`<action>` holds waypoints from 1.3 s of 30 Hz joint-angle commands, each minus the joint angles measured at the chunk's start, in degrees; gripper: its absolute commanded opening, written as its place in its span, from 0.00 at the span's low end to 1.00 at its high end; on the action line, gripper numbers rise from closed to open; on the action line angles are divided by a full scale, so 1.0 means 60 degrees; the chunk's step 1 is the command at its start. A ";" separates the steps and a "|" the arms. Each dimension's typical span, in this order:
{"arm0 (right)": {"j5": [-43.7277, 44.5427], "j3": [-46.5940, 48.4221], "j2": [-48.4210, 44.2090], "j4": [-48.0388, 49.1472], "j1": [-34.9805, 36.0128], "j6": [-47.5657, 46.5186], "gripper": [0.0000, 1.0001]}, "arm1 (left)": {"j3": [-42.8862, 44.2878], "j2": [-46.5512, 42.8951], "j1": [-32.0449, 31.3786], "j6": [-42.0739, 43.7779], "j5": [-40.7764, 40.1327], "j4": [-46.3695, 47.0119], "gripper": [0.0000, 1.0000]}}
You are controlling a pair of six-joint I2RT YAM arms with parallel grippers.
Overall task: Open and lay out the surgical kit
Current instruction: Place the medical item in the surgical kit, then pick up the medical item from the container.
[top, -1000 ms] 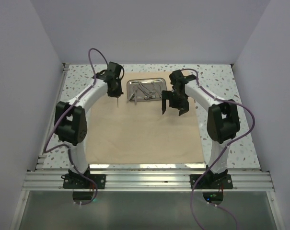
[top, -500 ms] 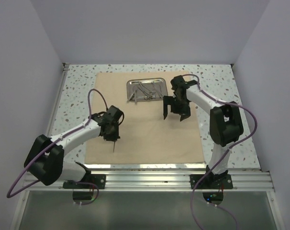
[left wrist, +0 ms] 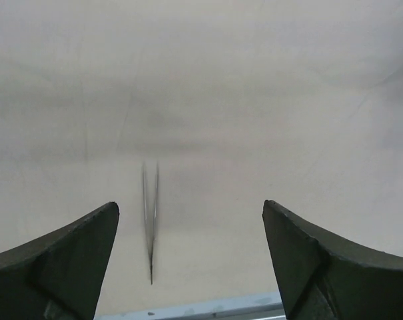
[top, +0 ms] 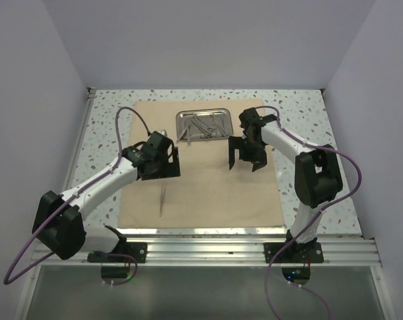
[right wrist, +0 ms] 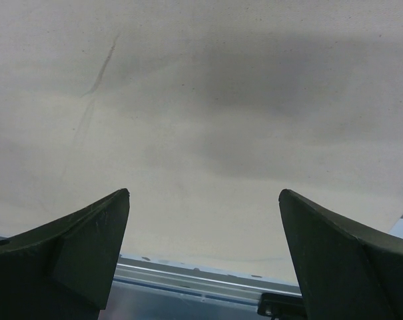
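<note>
The beige cloth wrap (top: 208, 193) lies spread flat on the table. At its far edge stands the small steel tray (top: 218, 113) with several thin silver instruments (top: 200, 127) in it. A pair of tweezers (top: 162, 200) lies loose on the cloth near its front left, tips toward the far edge. In the left wrist view the tweezers (left wrist: 150, 220) lie between and beyond the fingers. My left gripper (top: 162, 172) (left wrist: 190, 207) hangs open just above them, holding nothing. My right gripper (top: 244, 162) (right wrist: 204, 193) is open and empty over the cloth (right wrist: 188, 100), in front of the tray's right end.
The speckled tabletop (top: 308, 120) shows around the cloth. An aluminium rail (top: 201, 250) runs along the near edge behind the arm bases, and shows in the right wrist view as the rail (right wrist: 188, 277). Grey walls close in the left, right and far sides.
My left arm carried the tweezers from beside the tray to the cloth's front left, then opened and let them go. They now lie on the cloth. The right gripper barely moved.
</note>
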 commanded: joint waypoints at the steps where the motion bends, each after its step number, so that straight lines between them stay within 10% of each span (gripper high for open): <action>1: 0.0311 0.0182 -0.0494 -0.0114 -0.0019 -0.0061 0.98 | 0.1978 0.0484 0.0097 0.1107 -0.0770 -0.0147 0.92; 15: 0.0809 0.1850 0.0310 -0.0993 -0.0180 -0.0265 0.98 | 0.8982 0.7662 0.1650 0.4114 -0.0128 0.0849 0.45; 39: -0.0026 0.2497 0.1864 -0.1213 -0.1337 -0.0251 0.98 | 1.0597 0.9321 0.1723 0.4628 0.0635 0.0775 0.41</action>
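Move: The tweezers I want lie in the near left corner of the metal tray, about 29 cm ahead of my left hand, 6 cm to its right and 5 cm lower. A second pair of tweezers crosses them, some 2 cm further right; the tray's middle is roughly 9 cm right of the first pair and 3 cm beyond. The laid-out tweezers are about 5 cm back and 3 cm left of my left hand. From my right hand the wanted pair is about 13 cm ahead and 26 cm left. I carry my empty left hand forward some 28 cm in an arc, up about 8 cm and then down to the tray's near left corner, drifting right and turning about 15 degrees clockwise. On the way I narrow its fingers from wide open to under half, so they hang around the tweezers without pinching them. My open right hand shifts about 5 cm forward and 4 cm right, hopping up and back down. ##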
